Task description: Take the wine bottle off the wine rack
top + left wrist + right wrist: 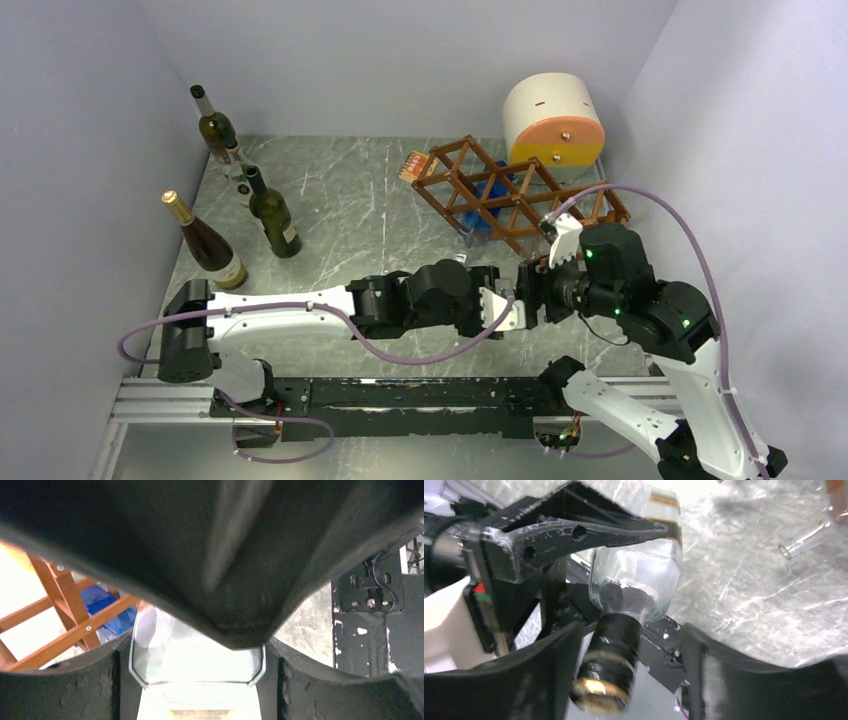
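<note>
A clear glass wine bottle [634, 575] with a black capsule and gold top hangs between the two arms, just in front of the reddish-brown wine rack [510, 195]. My left gripper [197, 652] is shut on the bottle's body [195, 660], with both fingers against the glass. One of its black fingers [574, 525] lies along the bottle in the right wrist view. My right gripper [629, 652] stands open around the neck, with a gap on the right side. In the top view both grippers [520, 300] meet and hide the bottle.
The rack [65, 595] holds a blue object [490, 200], and a clear bottle neck [799, 547] pokes out. A cream-and-orange cylinder [555, 120] stands behind it. Three dark bottles stand at the left: [215, 125], [272, 210], [205, 240]. Walls close in on both sides.
</note>
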Action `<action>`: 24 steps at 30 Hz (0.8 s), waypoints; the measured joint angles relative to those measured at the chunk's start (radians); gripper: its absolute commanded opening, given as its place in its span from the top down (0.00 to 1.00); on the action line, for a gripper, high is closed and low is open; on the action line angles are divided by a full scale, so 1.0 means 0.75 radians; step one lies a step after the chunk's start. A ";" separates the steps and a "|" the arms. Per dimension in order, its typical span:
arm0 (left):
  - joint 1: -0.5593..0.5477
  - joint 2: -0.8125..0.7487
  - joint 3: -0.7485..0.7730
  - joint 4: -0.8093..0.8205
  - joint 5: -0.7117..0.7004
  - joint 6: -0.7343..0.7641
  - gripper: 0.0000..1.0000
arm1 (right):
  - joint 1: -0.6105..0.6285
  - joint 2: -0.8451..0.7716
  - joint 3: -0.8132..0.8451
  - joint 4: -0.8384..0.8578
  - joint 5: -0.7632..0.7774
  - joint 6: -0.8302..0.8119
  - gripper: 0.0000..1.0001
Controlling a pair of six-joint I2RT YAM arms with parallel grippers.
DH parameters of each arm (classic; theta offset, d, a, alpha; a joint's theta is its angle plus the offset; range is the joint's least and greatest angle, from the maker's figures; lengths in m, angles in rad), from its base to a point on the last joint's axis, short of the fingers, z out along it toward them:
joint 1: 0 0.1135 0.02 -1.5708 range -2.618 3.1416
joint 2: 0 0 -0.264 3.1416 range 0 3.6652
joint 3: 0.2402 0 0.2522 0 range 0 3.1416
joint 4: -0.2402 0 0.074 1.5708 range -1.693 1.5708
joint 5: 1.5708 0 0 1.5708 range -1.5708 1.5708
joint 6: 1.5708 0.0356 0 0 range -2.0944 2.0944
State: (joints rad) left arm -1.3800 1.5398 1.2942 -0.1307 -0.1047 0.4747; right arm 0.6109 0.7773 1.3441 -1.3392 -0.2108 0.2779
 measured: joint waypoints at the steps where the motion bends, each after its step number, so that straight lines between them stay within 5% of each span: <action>1: 0.004 -0.013 -0.016 -0.001 -0.006 -0.005 0.93 | 0.001 -0.002 0.008 0.022 0.002 0.010 0.03; 9: 0.089 -0.214 -0.221 0.049 -0.016 -0.158 0.93 | 0.003 0.007 0.165 0.162 0.110 0.099 0.00; 15: 0.320 -0.424 -0.353 0.053 -0.082 -0.342 0.93 | 0.004 -0.062 0.335 0.259 0.391 0.176 0.00; 24: 0.682 -0.462 -0.378 0.242 -0.590 -0.592 0.93 | 0.005 -0.247 0.296 0.291 0.605 0.229 0.00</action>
State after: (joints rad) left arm -0.8684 1.1934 1.0103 0.0509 -0.5468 0.0307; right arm 0.6147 0.5922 1.5658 -1.1210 0.2428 0.4500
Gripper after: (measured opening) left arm 0.704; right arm 0.997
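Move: My left hand already grips the clear bottle, bound for the standing bottles: the green bottle is about 21 cm ahead and 46 cm left, the brown bottle 13 ahead and 58 left, both middles some 12 cm lower. The rack's middle lies 25 cm ahead, 3 right, 17 below. From my right hand, its fingers around the neck, the clear bottle's middle is about 3 cm ahead, 6 left and 4 below. I keep the clear bottle pinched in my left hand and draw it left out of my right fingers, then swing forward-left, about 30 cm overall and rising slightly, past the rack's left end towards the standing bottles, turning some 60 degrees counter-clockwise. My right hand opens the rest of the way, lets go of the neck and lifts about 14 cm, veering right. ##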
